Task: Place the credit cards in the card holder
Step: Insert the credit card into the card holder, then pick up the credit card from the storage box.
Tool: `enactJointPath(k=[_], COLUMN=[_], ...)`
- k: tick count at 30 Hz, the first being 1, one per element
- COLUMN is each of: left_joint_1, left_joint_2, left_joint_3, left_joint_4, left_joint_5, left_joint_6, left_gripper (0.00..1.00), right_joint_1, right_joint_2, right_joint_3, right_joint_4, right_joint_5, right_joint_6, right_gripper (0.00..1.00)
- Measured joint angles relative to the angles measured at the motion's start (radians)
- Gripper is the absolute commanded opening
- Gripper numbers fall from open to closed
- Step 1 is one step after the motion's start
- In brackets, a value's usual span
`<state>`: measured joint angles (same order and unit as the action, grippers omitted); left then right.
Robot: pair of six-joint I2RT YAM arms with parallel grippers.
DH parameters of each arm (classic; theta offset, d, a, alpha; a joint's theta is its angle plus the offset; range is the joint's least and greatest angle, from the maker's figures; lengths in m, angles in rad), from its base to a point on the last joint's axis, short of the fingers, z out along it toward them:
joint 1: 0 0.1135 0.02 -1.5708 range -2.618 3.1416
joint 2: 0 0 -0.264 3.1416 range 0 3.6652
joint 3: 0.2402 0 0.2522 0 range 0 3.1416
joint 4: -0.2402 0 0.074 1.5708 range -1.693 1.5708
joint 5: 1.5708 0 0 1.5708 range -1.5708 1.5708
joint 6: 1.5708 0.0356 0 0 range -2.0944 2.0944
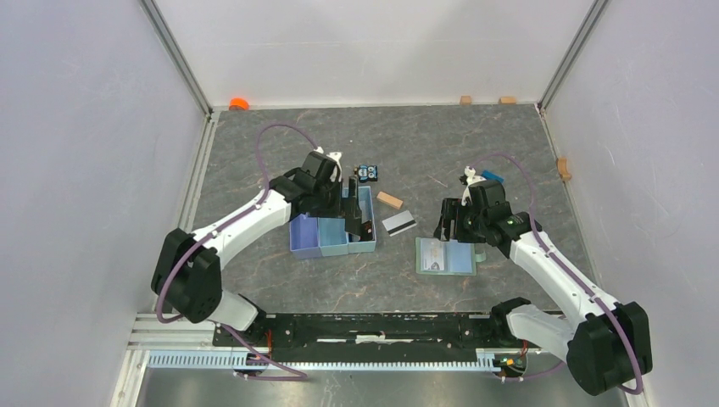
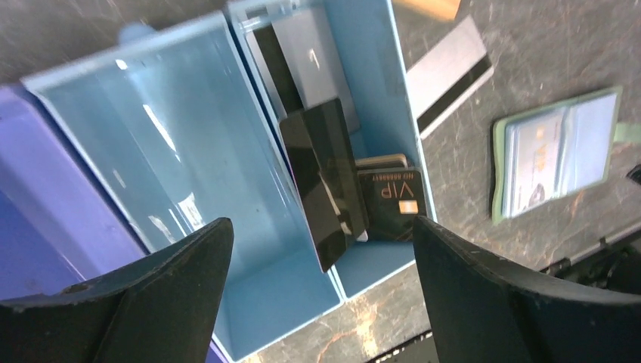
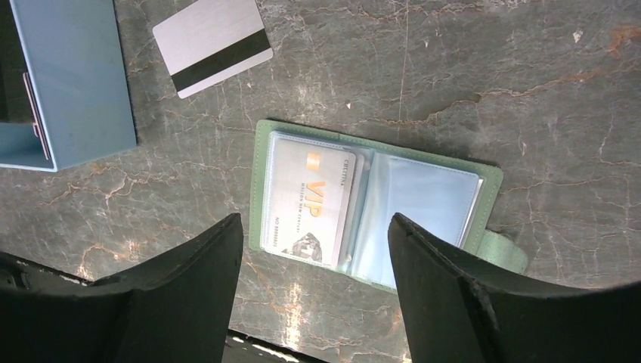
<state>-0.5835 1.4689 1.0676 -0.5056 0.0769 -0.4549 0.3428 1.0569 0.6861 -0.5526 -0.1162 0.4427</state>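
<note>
The sage-green card holder (image 1: 447, 255) (image 3: 261, 181) lies open on the table, a white VIP credit card (image 3: 311, 198) in its left sleeve. A grey credit card with a dark stripe (image 1: 398, 222) (image 3: 213, 45) lies loose between the holder and the tray. Black cards (image 2: 325, 181), one marked VIP (image 2: 393, 200), stand in the tray's right compartment. My left gripper (image 2: 321, 223) (image 1: 352, 216) hangs open over that compartment, holding nothing. Open and empty too, my right gripper (image 3: 316, 219) (image 1: 454, 229) is just above the holder's far edge.
The light blue tray (image 1: 318, 246) (image 2: 151, 113) has a purple section on its left. A wooden block (image 1: 389, 200) lies to its right and a small blue toy (image 1: 366, 174) behind it. An orange cap (image 1: 239, 103) and more wooden blocks (image 1: 465, 99) sit by the walls.
</note>
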Motion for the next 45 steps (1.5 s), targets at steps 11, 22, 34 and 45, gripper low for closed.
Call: enactJointPath(k=[11, 22, 34, 45], left_joint_1=[0.006, 0.017, 0.042, 0.061], left_joint_2=[0.011, 0.027, 0.024, -0.079], left_joint_3=[-0.052, -0.081, -0.091, -0.106], left_joint_4=[-0.009, -0.002, 0.029, 0.021], left_joint_5=[0.066, 0.083, 0.145, 0.143], left_joint_6=[-0.003, -0.004, -0.036, -0.05], left_gripper=[0.46, 0.32, 0.07, 0.02], right_joint_1=[0.0, 0.0, 0.0, 0.0], right_joint_2=[-0.002, -0.004, -0.017, -0.031], right_joint_3=[0.0, 0.0, 0.0, 0.005], right_joint_4=[0.014, 0.013, 0.011, -0.011], right_joint_5=[-0.014, -0.014, -0.006, 0.029], right_joint_6=[-0.003, -0.002, -0.002, -0.003], right_gripper=[0.73, 0.73, 0.73, 0.73])
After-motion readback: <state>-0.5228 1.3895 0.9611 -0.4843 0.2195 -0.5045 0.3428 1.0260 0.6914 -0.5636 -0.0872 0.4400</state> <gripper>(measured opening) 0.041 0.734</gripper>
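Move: The left hand hangs open over the box. The upright black credit card in the right-hand compartment has its middle some 6 cm below it, 3 cm to its right and 1 cm back. The stack of black VIP cards is about 4 cm back, 5 cm right and 10 cm down; the loose silver card is 1 cm back and 16 cm right, 11 cm down. From the right hand, the upright card is about 27 cm left, 3 cm ahead and 3 cm below. The left hand sinks about 3.5 cm and draws back some 2.5 cm towards the upright black card, its wide-open fingers closing about halfway on the way and the wrist tipping 5 to 10 degrees further down. It then stays at that height while the fingers shut the rest of the way and pinch the card by its faces, and at last lifts it about 3 cm almost straight up, the wrist rolling slightly with its left side going down. ##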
